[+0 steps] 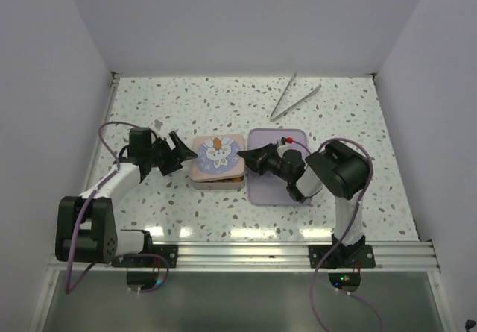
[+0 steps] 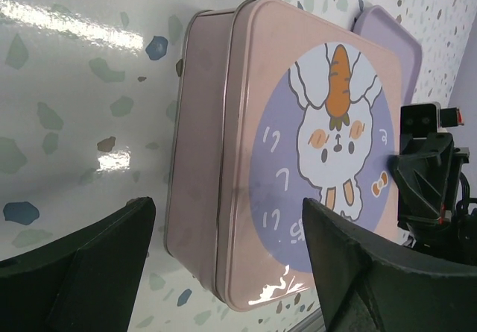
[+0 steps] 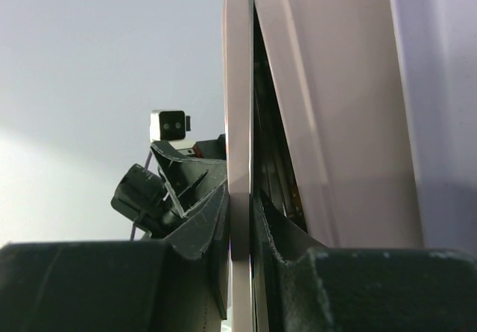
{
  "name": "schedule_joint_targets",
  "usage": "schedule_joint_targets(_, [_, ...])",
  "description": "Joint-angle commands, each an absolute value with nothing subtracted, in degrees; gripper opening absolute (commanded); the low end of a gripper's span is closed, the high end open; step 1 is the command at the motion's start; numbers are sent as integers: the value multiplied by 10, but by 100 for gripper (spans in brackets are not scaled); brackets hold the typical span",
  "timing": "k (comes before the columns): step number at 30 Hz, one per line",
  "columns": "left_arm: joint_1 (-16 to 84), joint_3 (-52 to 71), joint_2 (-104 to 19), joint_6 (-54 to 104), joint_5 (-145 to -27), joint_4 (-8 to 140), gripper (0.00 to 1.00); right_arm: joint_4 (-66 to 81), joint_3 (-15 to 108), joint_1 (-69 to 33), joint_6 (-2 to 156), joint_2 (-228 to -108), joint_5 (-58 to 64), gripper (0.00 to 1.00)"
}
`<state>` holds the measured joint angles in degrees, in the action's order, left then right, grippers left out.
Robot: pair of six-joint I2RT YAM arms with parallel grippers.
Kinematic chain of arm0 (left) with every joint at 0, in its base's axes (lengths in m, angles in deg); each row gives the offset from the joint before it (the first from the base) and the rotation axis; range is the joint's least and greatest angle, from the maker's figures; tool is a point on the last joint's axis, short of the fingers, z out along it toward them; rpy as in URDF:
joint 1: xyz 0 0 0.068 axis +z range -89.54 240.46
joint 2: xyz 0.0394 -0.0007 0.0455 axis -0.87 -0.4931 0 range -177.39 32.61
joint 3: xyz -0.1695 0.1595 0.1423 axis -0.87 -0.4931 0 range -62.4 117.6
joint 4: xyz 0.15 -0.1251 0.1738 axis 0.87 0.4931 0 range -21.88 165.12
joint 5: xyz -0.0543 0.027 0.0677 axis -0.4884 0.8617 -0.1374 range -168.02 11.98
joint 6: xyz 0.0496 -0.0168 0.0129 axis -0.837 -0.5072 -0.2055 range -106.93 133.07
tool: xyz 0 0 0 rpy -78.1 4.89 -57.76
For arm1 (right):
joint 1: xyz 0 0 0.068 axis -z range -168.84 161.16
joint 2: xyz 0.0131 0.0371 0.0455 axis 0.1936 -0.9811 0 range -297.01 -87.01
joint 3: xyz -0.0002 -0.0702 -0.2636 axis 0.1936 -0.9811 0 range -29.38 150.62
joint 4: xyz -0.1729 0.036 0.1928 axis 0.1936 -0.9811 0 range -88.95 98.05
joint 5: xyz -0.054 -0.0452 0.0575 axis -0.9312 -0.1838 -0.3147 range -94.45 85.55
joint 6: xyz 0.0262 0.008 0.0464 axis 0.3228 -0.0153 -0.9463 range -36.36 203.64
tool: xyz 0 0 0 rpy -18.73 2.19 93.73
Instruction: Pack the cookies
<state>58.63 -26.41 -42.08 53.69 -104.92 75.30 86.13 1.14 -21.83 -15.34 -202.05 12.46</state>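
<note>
A pink square tin [image 1: 216, 182] stands mid-table with its bunny-print lid [image 1: 216, 153] lying on top, slightly raised on the right side. My right gripper [image 1: 250, 159] is shut on the lid's right edge [image 3: 238, 86], one finger above it and one finger under it, inside the gap over the tin wall [image 3: 335, 123]. The cookies are almost hidden under the lid; only an orange sliver [image 1: 234, 176] shows at the tin's near right corner. My left gripper [image 1: 177, 155] is open just left of the tin, jaws wide on either side of its near left corner [image 2: 197, 272], touching nothing.
A flat purple tray [image 1: 279, 186] lies right of the tin, under the right gripper. Metal tongs [image 1: 294, 97] lie at the back of the speckled table. White walls close in the left, back and right sides.
</note>
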Motion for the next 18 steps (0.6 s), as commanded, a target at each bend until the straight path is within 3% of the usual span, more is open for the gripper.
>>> schedule_joint_targets(1, [576,-266,-427,511,-1037,728,85,911,-11,-222,-115,-1991,119,6])
schedule_joint_targets(9, [536,-254,-451,497,-991,753,83,843,-33,-221,-94,-1950,121,32])
schedule_joint_targets(18, [515,-252,-455,496,-969,757,81,683,-40,-215,-37,-1843,117,50])
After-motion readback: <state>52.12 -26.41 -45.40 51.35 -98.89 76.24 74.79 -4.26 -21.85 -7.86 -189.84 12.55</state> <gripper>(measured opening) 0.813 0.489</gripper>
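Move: The lid, already laid over the box of cookies, has its middle about 10 cm to the left hand's right, 3 cm back and 2 cm below it. The box's middle is also 10 cm right, some 4 cm back and 5 cm below. From the right hand, which pinches the lid's right rim, the lid's middle lies about 7 cm left, 1 cm back and barely lower; the purple tray's middle is 11 cm right, 4 cm back and 7 cm below. Downward about 3 cm, edging right and a little back, the open left hand comes onto the lid's left margin, one finger over the top and the other outside the rim, and seems to press down there. The right hand releases its pinch, fingers opening to about half, and slides back and right about 3 cm along the rim towards the near right corner, its lower finger still under the lid. ##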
